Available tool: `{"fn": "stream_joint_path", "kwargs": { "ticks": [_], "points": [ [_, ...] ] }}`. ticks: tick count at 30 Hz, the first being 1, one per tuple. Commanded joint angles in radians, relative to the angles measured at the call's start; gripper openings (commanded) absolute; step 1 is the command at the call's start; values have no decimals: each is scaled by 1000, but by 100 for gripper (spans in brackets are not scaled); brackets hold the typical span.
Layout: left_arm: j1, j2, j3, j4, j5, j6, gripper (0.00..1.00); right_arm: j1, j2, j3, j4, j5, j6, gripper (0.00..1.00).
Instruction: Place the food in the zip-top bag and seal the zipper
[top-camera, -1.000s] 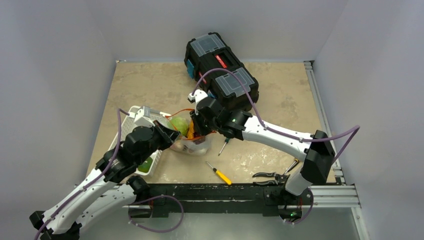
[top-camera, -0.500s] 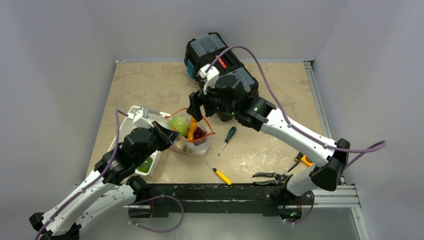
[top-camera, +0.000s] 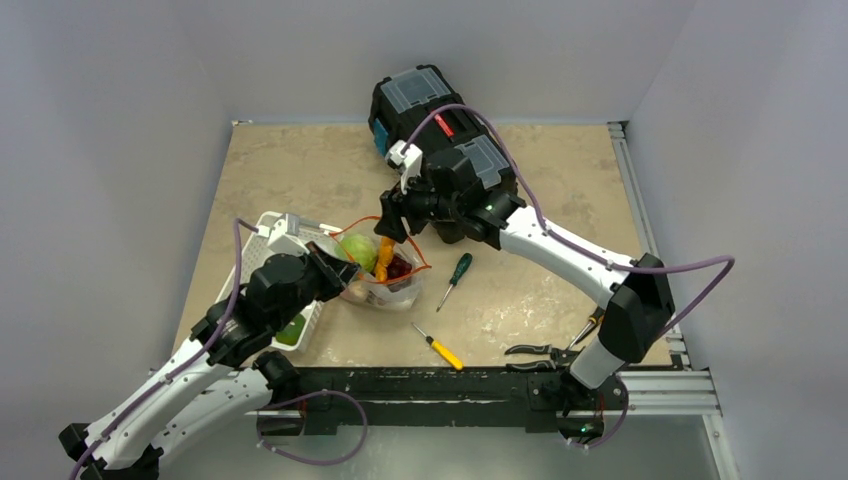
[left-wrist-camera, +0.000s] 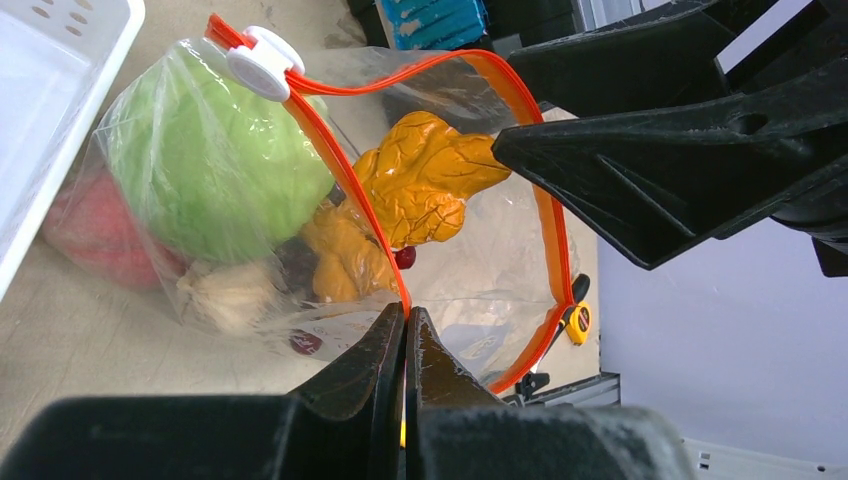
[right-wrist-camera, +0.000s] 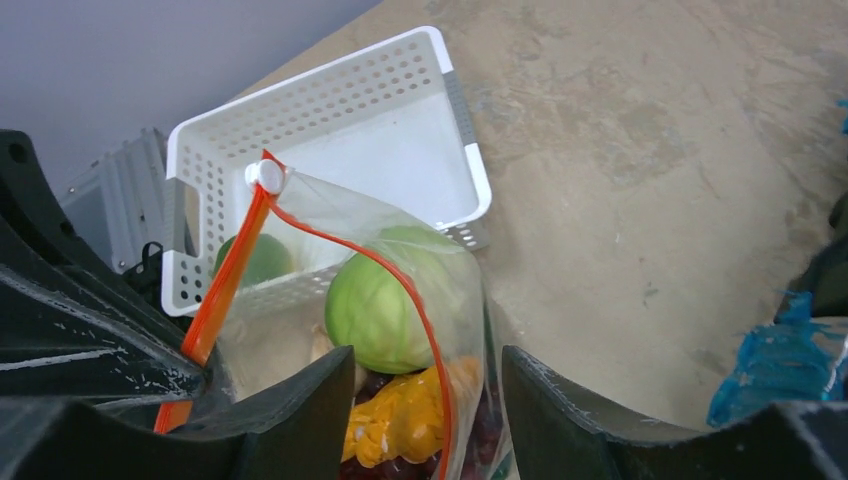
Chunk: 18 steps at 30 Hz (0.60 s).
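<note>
The clear zip-top bag (top-camera: 382, 282) stands open beside the basket, its orange-red zipper (left-wrist-camera: 335, 160) gaping, with the white tab (left-wrist-camera: 262, 62) at the far end. Inside lie a pale green cabbage (left-wrist-camera: 210, 170), lumpy orange food (left-wrist-camera: 425, 180), a white radish (left-wrist-camera: 232, 290) and dark grapes. My left gripper (left-wrist-camera: 405, 315) is shut on the near stretch of the zipper strip. Just above the bag's mouth my right gripper (right-wrist-camera: 425, 360) hangs open, holding nothing, with the orange food below its fingers.
A white slotted basket (right-wrist-camera: 300, 85) lies left of the bag with a green round fruit (right-wrist-camera: 255, 260) in it. The black toolbox (top-camera: 440, 130) stands behind. Two screwdrivers (top-camera: 455, 275) (top-camera: 440, 348) and pliers (top-camera: 535, 350) lie at front right.
My right gripper has opened, left the orange food in the bag and lifted out of the bag's mouth toward the toolbox. The left gripper has kept its hold.
</note>
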Motion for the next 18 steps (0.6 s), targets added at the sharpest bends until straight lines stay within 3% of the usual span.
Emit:
{"fn": "stream_joint_path", "kwargs": {
  "ticks": [1,2,8,12,18],
  "points": [
    [7,-1,22,22,-7,-6,0,0,16,17,92,-116,-18,49],
    [6,-1,22,21,-12,-8,0,0,22,18,93,-118,-15,42],
    [7,21,39,47,-20,-11,0,1,52,22,84,-95,-12,21],
    [7,57,62,62,-41,-8,0,6,48,29,68,-108,-17,0],
    [21,115,91,92,-142,-52,0,36,-25,-41,124,-289,-22,0]
  ]
}}
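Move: From the right hand, open astride the bag's far orange rim, the stretch it will grip lies about 2 cm to the left and 2 cm below. Cabbage sits in the bag some 8 cm left, 3 cm ahead and 8 cm below; the orange vegetables about 2 cm left, straight level and 8 cm below; the white slider 13 cm left, 2 cm ahead and 4 cm below. That far rim lies about 7 cm ahead and 6 cm right of the left hand, at its height. Closing from well open to shut, the right fingers pinch the far rim as the hand eases about 2 cm left and 2 cm down onto it; they then start back and a little left with it, turning slightly counter-clockwise. The left fingers keep their pinch on the near rim and, at the end, carry it about 2 cm forward, drawing the two hands nearer each other. ##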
